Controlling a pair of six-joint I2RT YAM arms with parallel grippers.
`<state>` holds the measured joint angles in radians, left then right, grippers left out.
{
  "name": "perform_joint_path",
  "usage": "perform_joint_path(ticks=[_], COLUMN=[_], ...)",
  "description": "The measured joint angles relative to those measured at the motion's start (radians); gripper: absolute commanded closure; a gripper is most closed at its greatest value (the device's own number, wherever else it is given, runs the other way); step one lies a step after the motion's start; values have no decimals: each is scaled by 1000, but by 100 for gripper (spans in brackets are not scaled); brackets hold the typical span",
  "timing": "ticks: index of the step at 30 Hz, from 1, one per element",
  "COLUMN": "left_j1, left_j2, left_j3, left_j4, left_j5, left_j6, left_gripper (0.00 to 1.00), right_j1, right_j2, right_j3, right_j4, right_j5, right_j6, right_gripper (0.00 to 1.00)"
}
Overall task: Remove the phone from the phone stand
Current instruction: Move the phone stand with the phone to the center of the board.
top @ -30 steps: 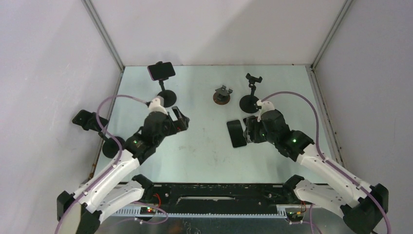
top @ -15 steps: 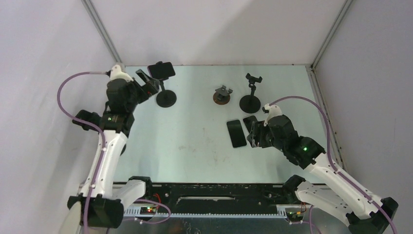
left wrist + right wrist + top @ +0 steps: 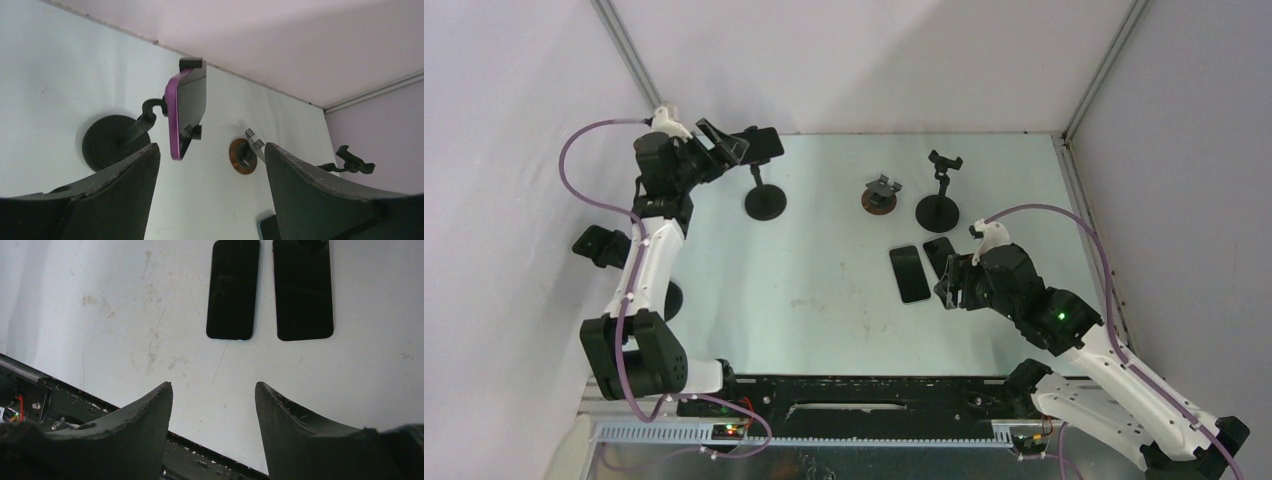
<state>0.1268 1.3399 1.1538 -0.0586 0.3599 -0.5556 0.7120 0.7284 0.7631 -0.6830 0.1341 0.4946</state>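
A phone with a purple edge (image 3: pixel 760 145) sits clamped sideways in a black phone stand (image 3: pixel 765 203) at the back left. In the left wrist view the phone (image 3: pixel 186 112) stands just beyond my fingertips, nearer the left finger (image 3: pixel 135 175), above the stand's round base (image 3: pixel 105 142). My left gripper (image 3: pixel 727 148) hovers right beside the phone, on its left, jaws open and empty (image 3: pixel 211 150). My right gripper (image 3: pixel 951 280) hangs open and empty (image 3: pixel 214 385) over the table, near two phones lying flat.
Two dark phones (image 3: pixel 910 272) (image 3: pixel 940 252) lie side by side right of centre. An empty black stand (image 3: pixel 941 190) and a small brown-based holder (image 3: pixel 882 194) stand at the back. The left wall runs close behind my left arm.
My left arm has swung from mid-table to the back left, up to the phone on the stand. My right gripper has barely moved and is still beside the flat phones.
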Motion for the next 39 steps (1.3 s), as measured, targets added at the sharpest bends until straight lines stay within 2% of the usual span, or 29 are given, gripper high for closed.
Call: perform_joint_path(ticks=[17, 29, 34, 39], left_j1=[1, 1, 1, 1], left_j2=[155, 284, 291, 291], left_j3=[100, 157, 157, 157], left_j4=[11, 47, 58, 58], left_j5=[-11, 73, 93, 110], left_j6=[65, 48, 41, 40], left_gripper=[29, 48, 63, 71], right_j1=[6, 7, 7, 7], right_j2=[-18, -36, -39, -39], right_j3=[-19, -24, -31, -32], right_j4=[-5, -35, -41, -43], right_j5=[-6, -3, -2, -2], right_j6=[15, 22, 22, 22], right_gripper=[35, 35, 35, 35])
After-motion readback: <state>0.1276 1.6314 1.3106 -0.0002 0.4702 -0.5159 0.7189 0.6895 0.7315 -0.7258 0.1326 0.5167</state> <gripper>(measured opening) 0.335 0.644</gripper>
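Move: The phone in the far-left phone stand has its middle about 6 cm ahead of the left hand, 5 cm to its right and 5 cm below. The small empty stand is some 35 cm to this hand's right, 3 cm ahead and 25 cm lower; the near-left phone stand is roughly 23 cm left, 18 cm back and 14 cm lower. From the right hand, the phone being approached is about 30 cm ahead, 47 cm left and 6 cm higher. Forward about 6 cm and down some 4 cm, the left hand eases in on the left side of the phone in the far-left stand, then all but stops there. The fingers narrow all the way from wide open to about a third, the fastest once the hand has arrived, bringing one on each face of the phone, while the wrist turns slightly clockwise. A firm grip can't be seen yet. ##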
